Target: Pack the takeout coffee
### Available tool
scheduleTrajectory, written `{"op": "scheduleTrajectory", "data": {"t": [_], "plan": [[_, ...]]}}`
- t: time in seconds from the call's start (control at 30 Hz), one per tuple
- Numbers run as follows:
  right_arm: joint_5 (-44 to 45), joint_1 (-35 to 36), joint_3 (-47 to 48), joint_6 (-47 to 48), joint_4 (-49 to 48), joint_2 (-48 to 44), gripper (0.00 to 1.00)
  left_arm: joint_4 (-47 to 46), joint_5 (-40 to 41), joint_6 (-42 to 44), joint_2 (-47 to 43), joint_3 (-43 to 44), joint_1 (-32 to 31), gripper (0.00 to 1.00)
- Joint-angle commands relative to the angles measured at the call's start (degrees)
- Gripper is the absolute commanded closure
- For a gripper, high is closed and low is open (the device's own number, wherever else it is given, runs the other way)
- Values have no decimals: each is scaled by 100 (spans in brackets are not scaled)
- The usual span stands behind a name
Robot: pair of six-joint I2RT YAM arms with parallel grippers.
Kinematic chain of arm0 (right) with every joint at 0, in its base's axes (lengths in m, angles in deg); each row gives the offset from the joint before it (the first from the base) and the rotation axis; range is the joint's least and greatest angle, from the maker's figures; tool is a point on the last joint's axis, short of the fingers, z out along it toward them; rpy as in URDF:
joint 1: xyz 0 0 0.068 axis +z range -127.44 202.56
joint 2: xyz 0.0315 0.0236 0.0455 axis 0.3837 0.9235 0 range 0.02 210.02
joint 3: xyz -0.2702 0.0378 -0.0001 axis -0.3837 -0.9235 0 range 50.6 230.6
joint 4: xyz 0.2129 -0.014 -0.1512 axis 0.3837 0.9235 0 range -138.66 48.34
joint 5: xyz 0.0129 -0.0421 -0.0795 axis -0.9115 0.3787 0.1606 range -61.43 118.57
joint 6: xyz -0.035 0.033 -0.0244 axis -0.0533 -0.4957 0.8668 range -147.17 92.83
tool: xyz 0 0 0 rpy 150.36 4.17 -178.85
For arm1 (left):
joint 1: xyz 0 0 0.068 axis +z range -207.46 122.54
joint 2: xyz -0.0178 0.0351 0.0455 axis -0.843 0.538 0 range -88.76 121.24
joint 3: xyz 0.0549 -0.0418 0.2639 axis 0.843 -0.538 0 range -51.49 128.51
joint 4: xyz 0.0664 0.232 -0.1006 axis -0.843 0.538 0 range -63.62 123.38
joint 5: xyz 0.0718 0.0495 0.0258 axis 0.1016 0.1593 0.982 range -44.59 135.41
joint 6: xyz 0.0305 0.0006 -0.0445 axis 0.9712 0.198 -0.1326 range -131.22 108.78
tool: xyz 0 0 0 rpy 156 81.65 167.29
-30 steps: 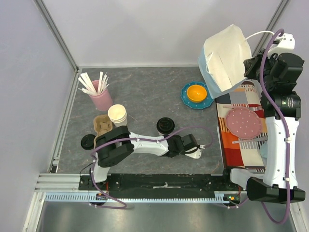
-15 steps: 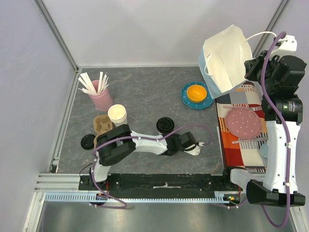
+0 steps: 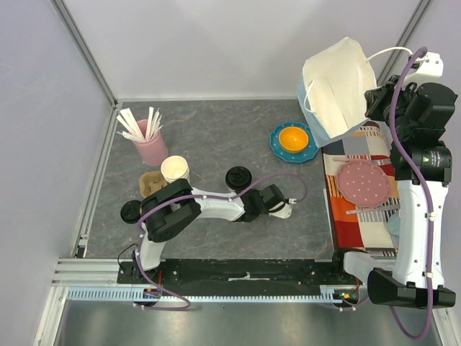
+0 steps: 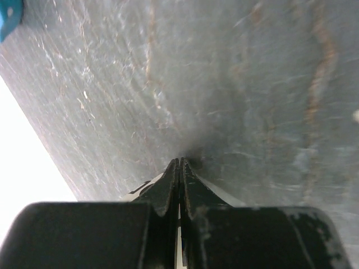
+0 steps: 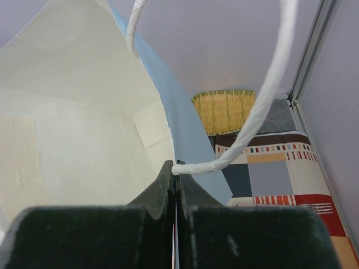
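Observation:
The takeout coffee point(image 3: 238, 177), a white cup under a black lid, stands upright mid-table. My left gripper point(image 3: 287, 210) lies low over the grey tabletop to its right and nearer me, up against it, jaws pressed together with nothing between them point(image 4: 180, 163). The cup's white side shows at the lower left of the left wrist view. At the back right, a white and light-blue paper bag point(image 3: 335, 83) hangs mouth-open above the table. My right gripper point(image 3: 369, 99) is shut on its upper edge point(image 5: 177, 167), beside the white cord handle point(image 5: 263, 101).
A pink cup of white sticks point(image 3: 149, 146), stacked lidless cups point(image 3: 175, 170), a cardboard cup carrier point(image 3: 150, 184) and a loose black lid point(image 3: 131, 211) sit at the left. An orange bowl on a blue plate point(image 3: 294, 141) is by the bag. A patterned cloth point(image 3: 346, 209) holds a pink plate point(image 3: 364, 182).
My left gripper has swung back and to the left across the table. The takeout coffee now stands slightly farther left and back. The right arm and bag have hardly moved.

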Motion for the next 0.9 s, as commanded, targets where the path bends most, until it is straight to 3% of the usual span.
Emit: {"op": "scheduleTrajectory", "data": {"t": [0.0,0.67,0.87], "plan": [[12,-29,48,9,-154,-75,100,5,-290,183,33,-122,236,98],[-40,-29,21,9,-58,5,100,-733,-589,781,428,194,1545,98],[-14,-29,-241,9,92,-127,100,-584,-861,632,165,265,1494,98]]}}
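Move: The lidded coffee cup stands close against the left hand's left side, its middle about 8 cm left, 2 cm ahead and roughly 3 cm higher than the low, shut fingers. The stacked cups are some 30 cm left of the hand and 5 cm ahead; the orange bowl on its blue plate is 17 cm ahead and 9 cm right. From the high, bag-holding right hand, the coffee cup is about 36 cm left, 5 cm back and 40 cm below. With its fingers still shut, the left hand sweeps low over the table, about 10 cm forward and some 5 cm to the left without rising, passing left of the blue plate. As it goes, it turns roughly 10 degrees counter-clockwise and keeps its left side and wrist against the lidded coffee cup, pushing the cup along forward and left towards the stacked cups. ##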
